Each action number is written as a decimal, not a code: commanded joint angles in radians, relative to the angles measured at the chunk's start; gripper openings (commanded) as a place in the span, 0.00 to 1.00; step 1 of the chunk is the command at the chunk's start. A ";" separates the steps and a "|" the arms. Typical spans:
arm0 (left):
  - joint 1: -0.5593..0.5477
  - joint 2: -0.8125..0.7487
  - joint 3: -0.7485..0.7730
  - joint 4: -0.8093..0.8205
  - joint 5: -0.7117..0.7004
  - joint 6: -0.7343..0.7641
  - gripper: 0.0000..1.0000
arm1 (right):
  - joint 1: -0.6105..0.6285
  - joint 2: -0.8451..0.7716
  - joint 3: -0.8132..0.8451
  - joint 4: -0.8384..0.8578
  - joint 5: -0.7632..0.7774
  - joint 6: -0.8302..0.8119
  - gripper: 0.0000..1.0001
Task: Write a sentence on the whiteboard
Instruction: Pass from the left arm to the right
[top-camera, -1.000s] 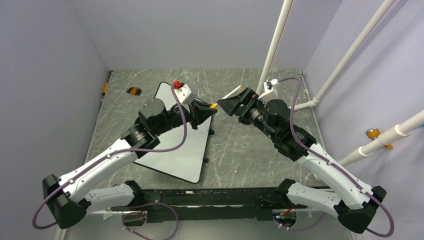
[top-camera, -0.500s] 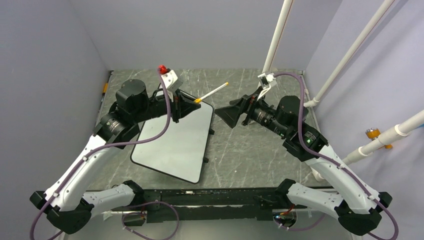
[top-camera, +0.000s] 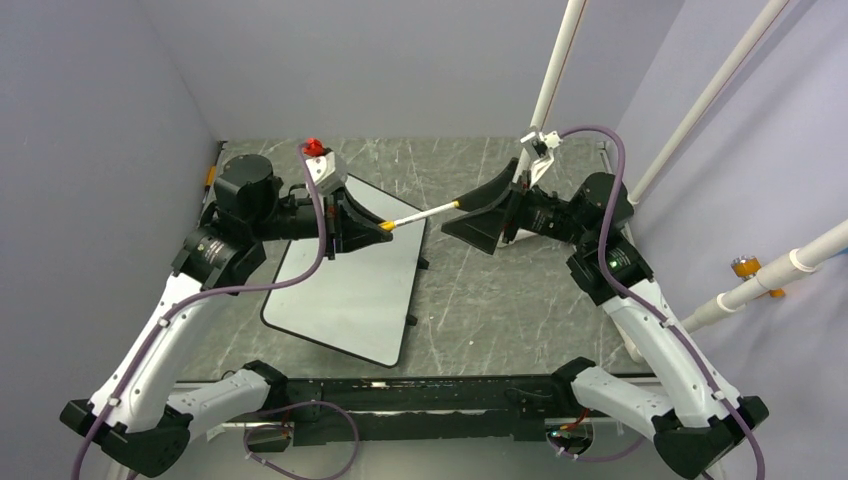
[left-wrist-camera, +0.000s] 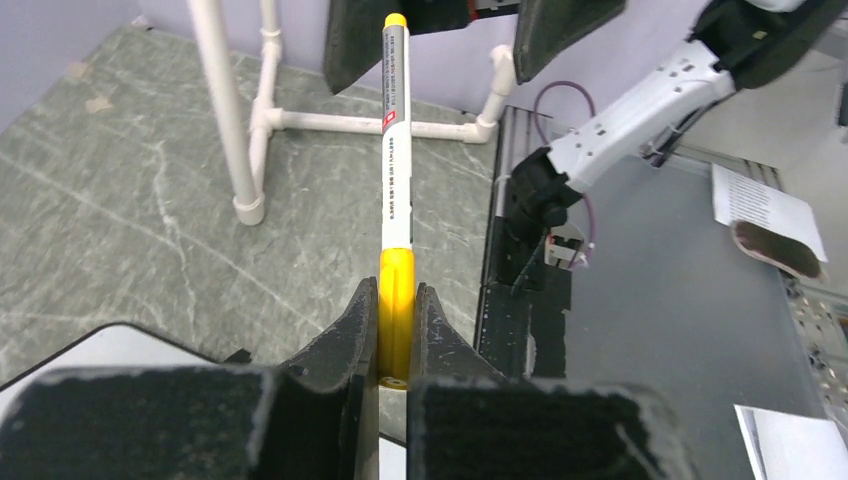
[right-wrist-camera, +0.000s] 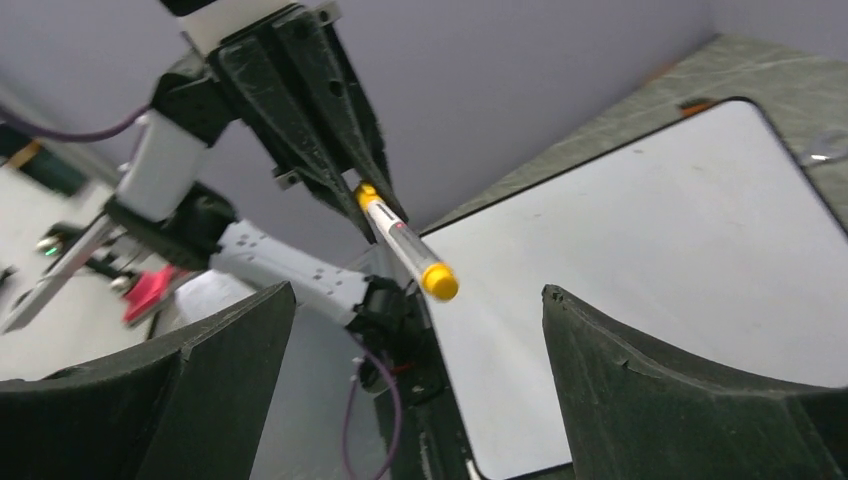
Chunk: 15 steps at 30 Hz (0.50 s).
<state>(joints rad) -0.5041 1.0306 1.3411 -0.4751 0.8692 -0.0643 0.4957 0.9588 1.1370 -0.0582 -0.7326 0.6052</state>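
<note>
My left gripper (top-camera: 385, 227) (left-wrist-camera: 397, 287) is shut on the yellow cap end of a white marker (top-camera: 425, 213) (left-wrist-camera: 396, 150). The marker is held in the air and points right toward my right gripper (top-camera: 465, 208) (right-wrist-camera: 415, 300). That gripper is open wide, its fingers (right-wrist-camera: 690, 380) standing on either side of the marker's yellow far end (right-wrist-camera: 438, 281) without touching it. The whiteboard (top-camera: 350, 290) (right-wrist-camera: 660, 240) lies flat on the table below the left gripper. The sentence is out of view; the board's face that shows is plain white.
White pipes (top-camera: 552, 80) rise at the back right, with a pipe foot frame (left-wrist-camera: 262, 115) on the table. Small black clips (top-camera: 421, 264) stick out from the board's right edge. The grey marbled tabletop (top-camera: 500, 300) stretches right of the board.
The left arm drew back to the left with the marker, which swung to point at the right gripper. The right arm rose, and its fingers now flank the marker's far end.
</note>
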 joint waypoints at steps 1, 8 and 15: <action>0.010 -0.019 -0.010 0.070 0.187 -0.002 0.00 | -0.007 0.031 -0.004 0.230 -0.198 0.114 0.93; 0.010 0.012 -0.021 0.158 0.246 -0.054 0.00 | -0.008 0.078 0.004 0.334 -0.239 0.193 0.76; 0.010 0.078 0.028 0.164 0.254 -0.052 0.00 | -0.007 0.104 0.004 0.341 -0.260 0.198 0.67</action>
<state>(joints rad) -0.4988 1.0725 1.3243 -0.3450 1.0782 -0.1196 0.4923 1.0584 1.1316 0.2214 -0.9535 0.7914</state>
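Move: The marker is already in the left hand's shut fingers by its yellow end; its middle lies about 6 cm to that hand's right and 1 cm ahead. From the open right hand, the marker's middle is roughly 8 cm to the left, level ahead and in height, with its free end just by the fingertips. The whiteboard's middle lies some 14 cm left of the left hand, 14 cm ahead and 35 cm below. A white upright pipe passes the right hand's height about 12 cm to its right and 19 cm ahead. Leftward, backward and up, nearly 2 cm each way, the right hand slips its fingers around the marker's free end, turning about 15 degrees counter-clockwise and starting to close, though still well open. Meanwhile the left hand keeps its pinch on the yellow end, draws back about 2 cm, eases right and slightly up, and turns some 10 degrees clockwise, swinging the free end back between the right fingers. ##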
